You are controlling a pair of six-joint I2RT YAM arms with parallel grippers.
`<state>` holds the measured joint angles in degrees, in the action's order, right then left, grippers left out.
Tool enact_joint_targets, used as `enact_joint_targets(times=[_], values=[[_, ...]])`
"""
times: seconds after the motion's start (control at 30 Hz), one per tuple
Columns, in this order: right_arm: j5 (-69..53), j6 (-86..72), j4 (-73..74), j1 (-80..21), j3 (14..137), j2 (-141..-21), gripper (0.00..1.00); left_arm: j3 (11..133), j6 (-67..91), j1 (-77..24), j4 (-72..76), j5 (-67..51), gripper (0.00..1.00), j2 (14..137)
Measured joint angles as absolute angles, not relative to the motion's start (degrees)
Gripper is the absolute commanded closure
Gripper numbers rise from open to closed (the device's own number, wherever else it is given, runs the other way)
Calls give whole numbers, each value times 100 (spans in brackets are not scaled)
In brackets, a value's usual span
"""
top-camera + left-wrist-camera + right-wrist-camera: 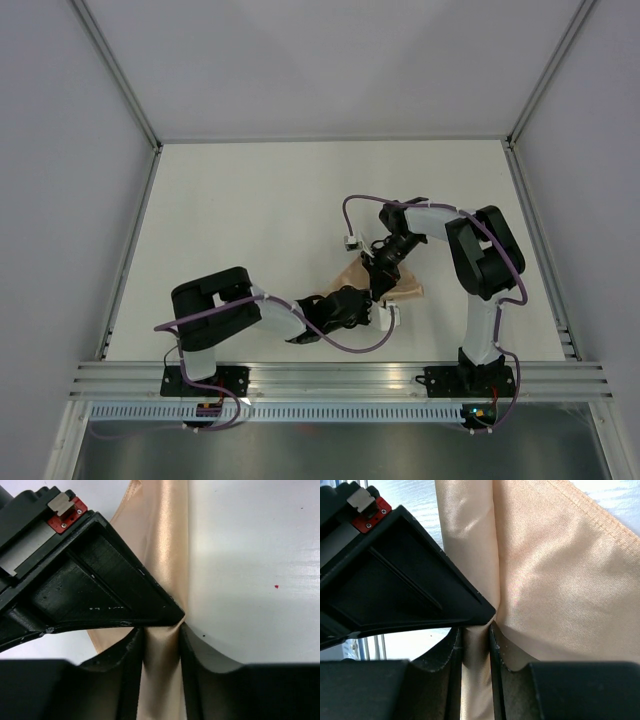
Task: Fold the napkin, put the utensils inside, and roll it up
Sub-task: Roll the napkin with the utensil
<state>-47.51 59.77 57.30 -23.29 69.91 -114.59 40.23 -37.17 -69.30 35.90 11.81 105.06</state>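
Observation:
The peach-orange napkin point(407, 289) lies bunched on the white table between the two arms, partly rolled into a narrow tube. In the left wrist view that tube point(167, 555) runs straight up from between my left gripper point(160, 630), whose two fingers press on it from both sides. In the right wrist view the tube passes between my right gripper point(476, 630), shut on it, with a flat hemmed flap of napkin point(555, 575) spreading to the right. From above, the left gripper point(368, 308) and right gripper point(381, 282) meet over the cloth. The utensils are hidden.
White table point(260, 220) with enclosure walls on three sides and metal frame posts at the back corners. An aluminium rail point(340, 378) carrying both arm bases runs along the near edge. Purple cables loop off both arms. A small red speck point(276, 586) marks the table.

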Motion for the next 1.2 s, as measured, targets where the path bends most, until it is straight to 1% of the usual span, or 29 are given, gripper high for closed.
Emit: enact_joint_targets(times=[0.03,0.07,0.1,0.13,0.17,0.2,0.23,0.27,0.33,0.37,0.47,0.67,0.93,1.07,1.2], values=[[-4753,5977,5743,-2324,6995,-11467,100,4045,-3719,-6943,3546,1177,73,10519],[-4755,5977,5756,-2318,6997,-11472,100,4073,-3721,-6947,3503,1170,77,10534],[-4762,5975,5769,-2309,7002,-11478,100,4106,-3726,-6947,3433,1162,85,10541],[-4770,5975,5774,-2300,7004,-11483,99,4141,-3723,-6947,3347,1142,88,10541],[-4766,5972,5778,-2294,7004,-11485,94,4174,-3726,-6947,3264,1122,90,10541],[-4764,5966,5782,-2287,7004,-11485,89,4206,-3726,-6947,3183,1094,97,10538],[-4759,5959,5784,-2281,7004,-11485,84,4250,-3715,-6945,3098,1068,98,10538],[-4751,5946,5789,-2272,7004,-11480,73,4287,-3712,-6938,3017,1039,98,10534],[-4744,5909,5791,-2259,7002,-11459,65,4370,-3682,-6912,2840,958,98,10523],[-4711,5876,5789,-2261,6991,-11428,58,4410,-3658,-6884,2773,878,98,10516],[-4539,5826,5776,-2265,6941,-11238,48,4536,-3470,-6788,2574,585,98,10506],[-4294,5699,5614,-2067,6945,-10722,44,4661,-2956,-6536,2373,-56,98,10492],[-4307,5089,4987,-1055,6904,-9533,44,4814,-2071,-6071,2161,-1140,98,10492],[-4272,4952,4383,-537,6261,-8665,43,5028,-1566,-5712,1925,-1872,98,10617],[-4202,4919,3830,-532,5076,-7417,39,5369,-1142,-5374,1570,-2589,98,10842]])
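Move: The napkin's roll lies left to right, its middle right between the left hand's part-closed fingers and barely 1 cm lower. Its right end is some 14 cm to that hand's right, level in depth, and the still unrolled flap spreads out with its middle about 5 cm ahead and 2 cm right. The right hand still grips the roll just beside, so the roll's middle is about 3 cm to its left and the flap's about 5 cm ahead. The roll passes from one grip to the other: the left fingers close on it and pinch it, then the right fingers open and let go. The right hand lifts some 10 cm, swinging forward and right before drawing partly back. The left hand keeps its pinch, drifts barely a centimetre right, and turns about 40 degrees, its top going forward, to roll towards the flap. ##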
